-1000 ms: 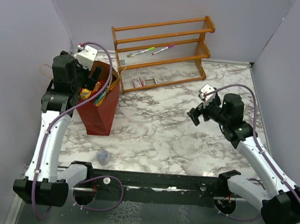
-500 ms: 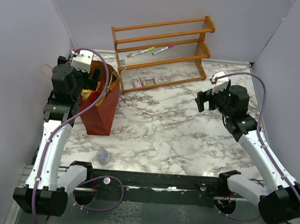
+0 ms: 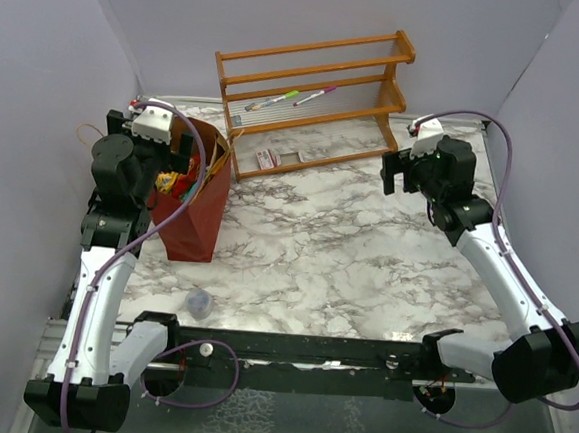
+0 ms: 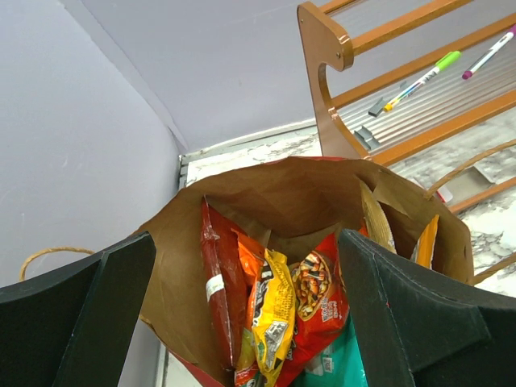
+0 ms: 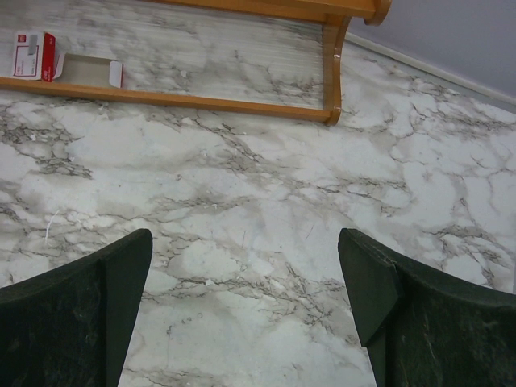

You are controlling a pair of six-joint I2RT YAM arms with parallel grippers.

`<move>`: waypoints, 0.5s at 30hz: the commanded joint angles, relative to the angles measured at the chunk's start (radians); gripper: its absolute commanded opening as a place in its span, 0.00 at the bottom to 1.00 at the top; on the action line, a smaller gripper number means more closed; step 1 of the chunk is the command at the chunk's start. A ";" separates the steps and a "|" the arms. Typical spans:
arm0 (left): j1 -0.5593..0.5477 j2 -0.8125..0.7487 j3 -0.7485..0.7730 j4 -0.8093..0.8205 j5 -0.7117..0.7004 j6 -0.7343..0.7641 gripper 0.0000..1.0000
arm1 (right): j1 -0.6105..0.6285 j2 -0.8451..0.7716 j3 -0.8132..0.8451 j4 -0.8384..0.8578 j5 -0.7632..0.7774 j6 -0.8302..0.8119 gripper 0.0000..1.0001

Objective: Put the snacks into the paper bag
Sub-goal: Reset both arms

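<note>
The dark-red paper bag (image 3: 195, 214) stands upright at the table's left, its brown inside (image 4: 266, 189) facing the left wrist camera. Inside it stand the snacks: a red packet (image 4: 216, 274), a yellow one (image 4: 272, 310), an orange-red one (image 4: 321, 294), a teal one (image 4: 339, 363) and gold ones (image 4: 375, 218) by the right wall. My left gripper (image 3: 159, 156) hovers open just above the bag's mouth, nothing between its fingers (image 4: 89, 314). My right gripper (image 3: 398, 172) hangs open over bare marble near the rack's right end, fingers (image 5: 387, 282) wide apart.
A wooden slatted rack (image 3: 314, 93) stands at the back, holding a green marker (image 3: 274, 100) and a pink marker (image 3: 316, 94); a small red-white box (image 3: 267, 158) lies under it. A small clear cup (image 3: 198, 303) sits near the front left. Purple walls close in three sides.
The right arm has swung back and up toward the rack's right end. The left gripper has drawn back slightly above the bag. Both stayed open.
</note>
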 commanded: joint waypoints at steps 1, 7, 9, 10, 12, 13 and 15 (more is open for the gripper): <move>-0.002 -0.026 0.002 0.026 0.032 -0.060 0.99 | -0.003 -0.047 0.015 0.003 0.008 0.027 0.99; 0.005 -0.050 0.020 -0.021 0.084 -0.074 0.99 | -0.002 -0.099 0.005 -0.004 0.015 0.018 0.99; 0.007 -0.061 0.016 -0.029 0.099 -0.072 0.99 | -0.002 -0.115 0.002 -0.006 0.030 0.013 0.99; 0.008 -0.066 0.012 -0.029 0.102 -0.073 0.99 | -0.003 -0.124 0.000 -0.007 0.036 0.009 0.99; 0.009 -0.074 0.005 -0.027 0.108 -0.070 0.99 | -0.003 -0.152 -0.009 0.000 0.041 0.004 0.99; 0.011 -0.077 0.003 -0.026 0.111 -0.069 0.99 | -0.002 -0.167 -0.017 0.007 0.039 0.002 0.99; 0.011 -0.083 -0.002 -0.024 0.113 -0.066 0.99 | -0.003 -0.196 -0.033 0.022 0.035 -0.002 0.99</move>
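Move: Just ahead of the empty left hand, about 3 cm out and 4 cm to its right, the filled paper bag stands with its middle some 22 cm below. The wooden rack is about 16 cm farther out than this hand and 28 cm to its right; the red-and-white box lies roughly 10 cm ahead, 20 cm right and 36 cm below. From the right hand, the bag is about 43 cm left, 3 cm back and 9 cm lower. Rising some 5 cm over bare table and easing back about 2 cm, the empty right hand tips its fingers upward a little. The empty left hand backs slowly above the paper bag, drifting slightly right and up, with a small clockwise turn. Both grippers stay wide open, with nothing held. ##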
